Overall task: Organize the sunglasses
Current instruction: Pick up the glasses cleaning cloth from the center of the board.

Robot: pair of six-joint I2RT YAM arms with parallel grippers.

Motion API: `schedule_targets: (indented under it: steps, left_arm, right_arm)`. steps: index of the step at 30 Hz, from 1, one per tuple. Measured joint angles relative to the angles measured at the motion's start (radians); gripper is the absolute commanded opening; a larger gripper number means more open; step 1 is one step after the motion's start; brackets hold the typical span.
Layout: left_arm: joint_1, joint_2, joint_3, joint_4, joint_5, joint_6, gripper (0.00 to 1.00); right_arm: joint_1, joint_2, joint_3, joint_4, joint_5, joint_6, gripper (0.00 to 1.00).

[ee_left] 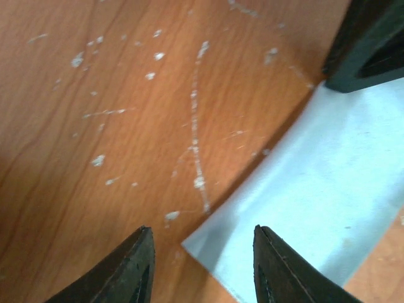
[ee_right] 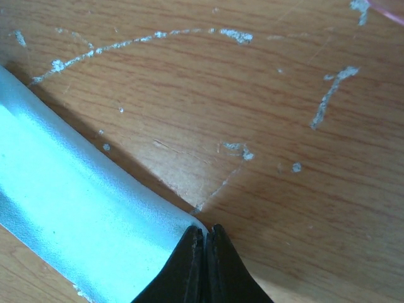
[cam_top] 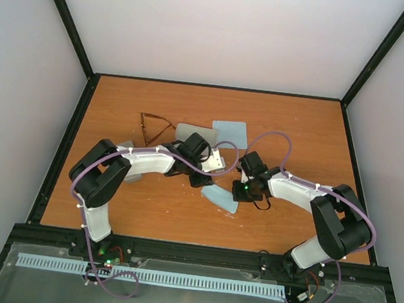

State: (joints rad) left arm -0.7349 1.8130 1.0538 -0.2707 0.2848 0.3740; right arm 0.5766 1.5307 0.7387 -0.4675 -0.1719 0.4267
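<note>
The dark brown wire-framed sunglasses [cam_top: 155, 125] lie on the table at the back left, apart from both arms. A light blue cloth [cam_top: 220, 197] lies at the table's middle, between the two grippers. My right gripper [cam_top: 238, 195] [ee_right: 205, 231] is shut on one corner of this cloth [ee_right: 76, 214], and that edge is lifted off the wood. My left gripper [cam_top: 203, 181] [ee_left: 202, 238] hangs open low over another corner of the cloth [ee_left: 328, 177], its fingers either side of it with nothing held. The dark shape at the upper right of the left wrist view is the right gripper [ee_left: 369, 41].
A second light blue cloth [cam_top: 231, 133] and a grey case [cam_top: 192, 132] lie behind the grippers. Something pale pink and white [cam_top: 217, 160] sits by the left wrist. A grey object [cam_top: 128, 176] shows partly under the left arm. Black rails edge the wooden table [cam_top: 299, 125].
</note>
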Motion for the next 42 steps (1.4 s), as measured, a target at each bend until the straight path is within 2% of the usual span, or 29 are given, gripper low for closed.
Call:
schedule_targets:
  steps: [6,18,25,32,42]
  left_arm:
    - [0.000,0.001,0.004,-0.024,0.087,0.010,0.42]
    - [0.000,0.062,0.005,-0.014,0.081,0.032,0.36]
    - [0.000,0.063,0.003,-0.007,0.076,0.036,0.22]
    - [0.002,0.063,-0.014,0.026,0.079,0.037,0.01]
    - [0.012,0.054,-0.021,0.026,0.074,0.037,0.01]
  right_arm:
    - [0.000,0.000,0.000,0.000,0.000,0.000,0.03]
    - [0.000,0.000,0.000,0.000,0.000,0.000,0.03]
    - [0.000,0.000,-0.001,0.001,-0.001,0.000,0.03]
    - [0.000,0.000,-0.001,0.001,-0.001,0.000,0.03]
    - [0.000,0.005,0.018,-0.035,0.005,-0.014,0.03]
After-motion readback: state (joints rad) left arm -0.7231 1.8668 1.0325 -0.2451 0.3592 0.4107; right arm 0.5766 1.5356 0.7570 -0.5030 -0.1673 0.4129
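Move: Just below and slightly back of the left hand, 1 cm or so back and 2 cm down, lies the free far-left corner of the folded cleaning cloth; the cloth's middle is about 5 cm back, 4 cm right and 3 cm down. The open glasses case sits roughly 12 cm ahead and 5 cm left of the left hand, the second cloth some 15 cm ahead and 4 cm right. The right hand already pinches the far-right corner, the cloth's middle about 5 cm to its left and 1 cm back. Easing back about 1.5 cm, then sinking some 2 cm onto the free far-left corner of the folded cloth, the left hand settles with its half-open fingers around the edge, then shuts them fully and pinches the corner near the table. The right hand stays put, keeping its closed grip on the cloth's far-right corner. ##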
